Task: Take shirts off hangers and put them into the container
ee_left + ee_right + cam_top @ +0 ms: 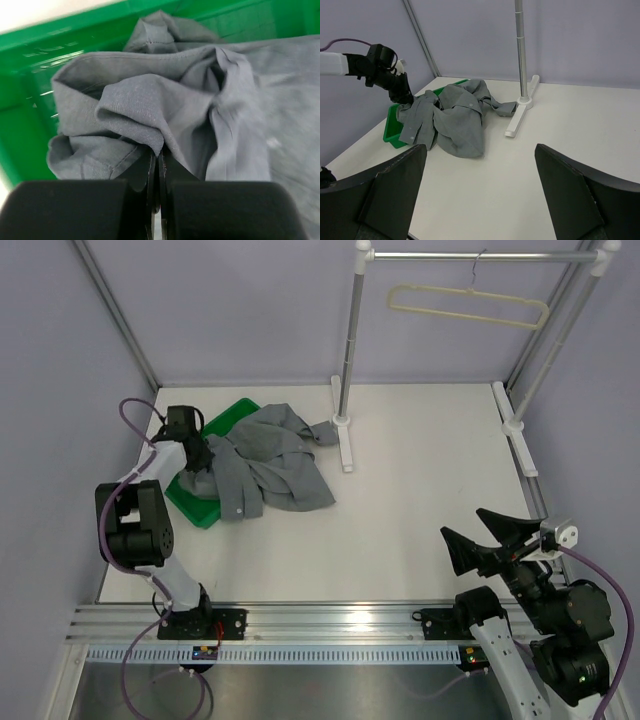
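The grey shirt [272, 465] lies crumpled, partly in the green container [196, 506] and partly spread over the table to its right. My left gripper [196, 456] is at the shirt's left edge over the container, shut on a raised fold of the shirt [150, 107]; the jaws meet at the fold's tip [158, 159] with green container wall [30, 60] behind. The cream hanger [470, 306] hangs bare on the rail at the back right. My right gripper [480, 148] stands open and holds nothing, above the near right of the table, far from the shirt [455, 117] and the container [391, 134].
A silver rail [480, 256] runs across the back right on two posts; the left post [348, 350] has a white foot [344, 445] right beside the shirt's sleeve. The right post's foot [516, 430] lies along the table's right edge. Grey walls enclose the table.
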Available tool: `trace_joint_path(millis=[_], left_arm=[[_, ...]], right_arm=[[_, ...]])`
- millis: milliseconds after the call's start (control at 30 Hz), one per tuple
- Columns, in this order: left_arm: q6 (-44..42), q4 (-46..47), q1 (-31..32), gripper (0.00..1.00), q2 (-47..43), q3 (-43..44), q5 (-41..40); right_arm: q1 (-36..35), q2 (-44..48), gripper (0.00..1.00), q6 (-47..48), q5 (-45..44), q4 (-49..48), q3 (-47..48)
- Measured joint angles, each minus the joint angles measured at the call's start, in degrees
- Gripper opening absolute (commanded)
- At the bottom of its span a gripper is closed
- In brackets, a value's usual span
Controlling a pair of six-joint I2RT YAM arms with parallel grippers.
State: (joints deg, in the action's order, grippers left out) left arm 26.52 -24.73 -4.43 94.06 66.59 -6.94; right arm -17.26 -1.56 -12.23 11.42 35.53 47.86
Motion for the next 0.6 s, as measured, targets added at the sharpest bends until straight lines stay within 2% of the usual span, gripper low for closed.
trace_joint_path(millis=[100,200,233,267,333,433,500,567,600], left_arm=[[0.5,0.3,0.0,0.03,6.0,0.1,0.7],[1.0,0.3,0.0,0.14,10.2,0.2,1.6],[1.2,0.2,-0.1,0.2,11.1,0.5,1.8],[1.2,-0.2,-0.2,0.29,11.6,1.2,2.0],[1.2,-1.1,-0.5,0.36,12.2,2.4,2.4],[1.0,-2.3,-1.2,0.64,12.9,3.6,2.7],[0.8,-3.2,-1.4,0.76,12.7,4.2,2.7],[0.3,-4.5,-1.4,0.82,12.1,4.5,2.4],[0.2,-5.4,-1.4,0.89,11.3,4.6,2.3]], right_arm=[[0.0,-0.1,0.99,0.0,-0.2,0.0,0.0],[0.0,-0.4,0.99,0.0,-0.3,0.0,0.0],[0.0,-0.5,1.0,0.0,-0.3,0.0,0.0],[0.0,-0.5,1.0,0.0,-0.3,0.0,0.0],[0.0,-0.7,0.99,0.0,-0.3,0.0,0.0],[0.0,-0.8,1.0,0.0,-0.4,0.0,0.0],[0.0,-0.8,0.99,0.0,-0.4,0.1,0.0],[0.0,-0.9,1.0,0.0,-0.4,0.1,0.0],[0.0,-1.0,1.0,0.0,-0.4,0.1,0.0]])
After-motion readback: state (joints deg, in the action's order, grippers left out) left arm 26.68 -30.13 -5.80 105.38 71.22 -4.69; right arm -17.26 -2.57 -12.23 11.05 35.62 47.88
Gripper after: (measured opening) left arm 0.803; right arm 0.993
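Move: Just below the left hand, which pinches a bunch of the shirt, lies the container's left part; the container's middle is roughly 6 cm to the right, 1 cm ahead and 7 cm down. The shirt's main heap is about 17 cm to the right and 2 cm ahead, 6 cm below, spilling over the container's right rim. From the right hand the container's middle lies about 30 cm ahead, 50 cm to the left and 30 cm down. Pushing straight down some 7 cm into the left part of the container, the left hand lowers the pinched bunch of grey cloth, tipping the fingers about 10 degrees nearer to plumb. At the bottom it stays put while the fingers open wide and let go of the cloth, then begins to rise, by about 1 cm. ##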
